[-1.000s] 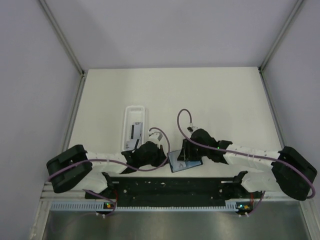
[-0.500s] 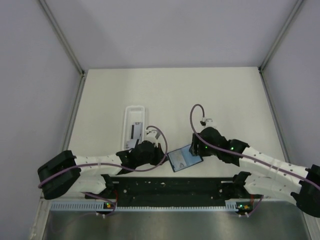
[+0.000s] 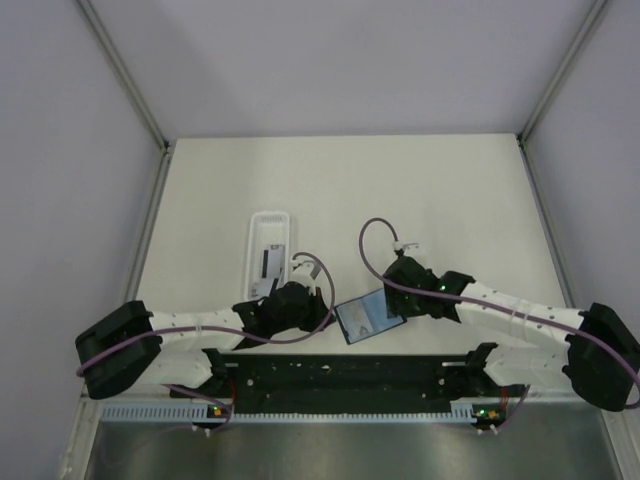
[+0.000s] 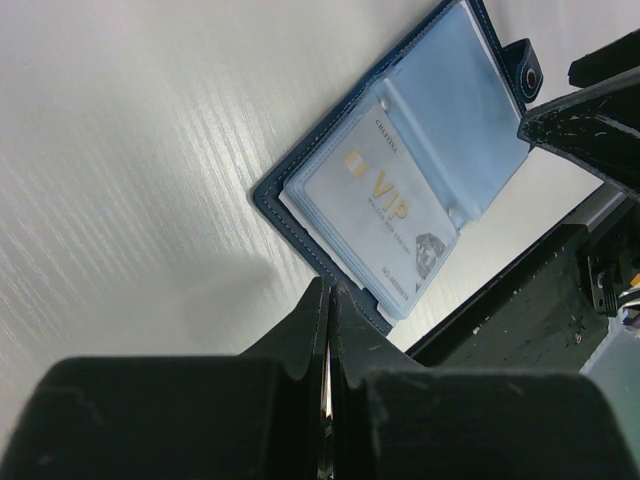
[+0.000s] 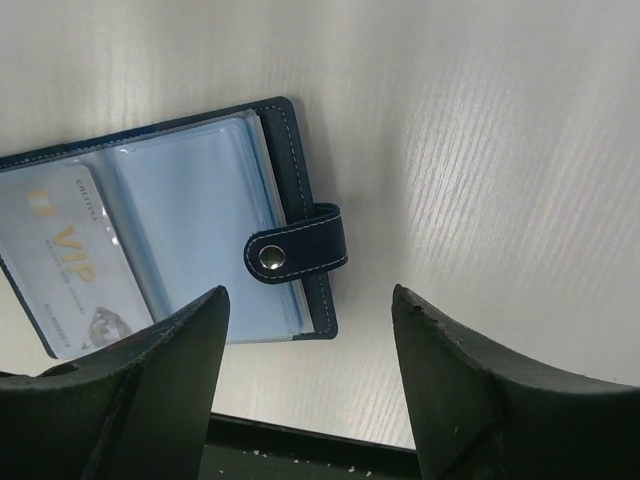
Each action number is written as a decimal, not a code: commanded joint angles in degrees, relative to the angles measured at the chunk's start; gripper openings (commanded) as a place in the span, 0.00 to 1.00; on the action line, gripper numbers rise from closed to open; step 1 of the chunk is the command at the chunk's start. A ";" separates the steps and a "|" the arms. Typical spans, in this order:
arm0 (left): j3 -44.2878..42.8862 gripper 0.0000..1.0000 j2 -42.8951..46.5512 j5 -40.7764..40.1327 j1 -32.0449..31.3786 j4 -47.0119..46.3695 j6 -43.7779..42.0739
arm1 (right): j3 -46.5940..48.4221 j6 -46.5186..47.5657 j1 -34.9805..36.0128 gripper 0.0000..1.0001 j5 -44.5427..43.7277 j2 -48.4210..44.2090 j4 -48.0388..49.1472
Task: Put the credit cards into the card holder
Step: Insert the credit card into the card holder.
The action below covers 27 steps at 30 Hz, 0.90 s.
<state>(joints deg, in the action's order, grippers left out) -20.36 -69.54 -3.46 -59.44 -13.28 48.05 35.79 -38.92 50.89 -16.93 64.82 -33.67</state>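
Observation:
The card holder [image 3: 368,317] lies open and flat near the table's front edge, with its pale blue sleeves facing up. One grey VIP credit card [image 4: 385,205] sits in a sleeve, and it also shows in the right wrist view [image 5: 70,260]. My left gripper [image 4: 328,292] is shut, its tips touching the holder's navy edge [image 4: 300,235]. My right gripper [image 5: 308,297] stands wide open just above the corner by the snap strap [image 5: 295,245], with nothing between its fingers. More credit cards [image 3: 268,262] lie in the tray.
A long white tray [image 3: 270,225] stands behind the left gripper. The black mounting rail [image 3: 350,375] runs along the table's near edge, just in front of the holder. The enclosure's walls rise on both sides and at the back.
The right gripper has opened wide and drawn back from the card holder. The holder now lies flat and open. The left gripper stays shut at its edge.

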 commanded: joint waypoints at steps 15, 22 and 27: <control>-0.91 0.00 -0.77 0.30 -0.24 -2.37 -0.33 | 2.27 0.68 0.44 0.48 -8.82 2.77 1.77; -1.09 0.00 -1.74 1.00 -0.15 -3.07 -0.15 | 2.62 0.60 0.52 0.33 -11.63 3.47 1.77; -0.82 0.00 -2.18 1.27 -0.24 -3.68 0.37 | 2.97 1.12 0.44 0.28 -14.09 3.65 1.77</control>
<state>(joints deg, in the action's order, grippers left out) -20.36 -71.31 -2.59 -59.44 -13.80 48.10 35.79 -38.09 50.89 -26.94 68.75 -32.60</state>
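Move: The card holder's snap tab, folded over its right edge, lies almost under the right hand: about 4 cm below, 1 cm ahead and 1 cm to the left. The empty blue pocket is centred some 5 cm to this hand's left and 1 cm ahead; the VIP card is about 12 cm to its left and 2 cm back. From the left hand, the tab is roughly 19 cm to the right, 3 cm ahead and 3 cm lower. The right hand brings its left finger onto the tab side of the card holder and drags that edge outward, first sinking about 1 cm, then sliding some 2 cm right and 2 cm forward. Its fingers close to under half their opening as the wrist tilts roughly 10 degrees. ##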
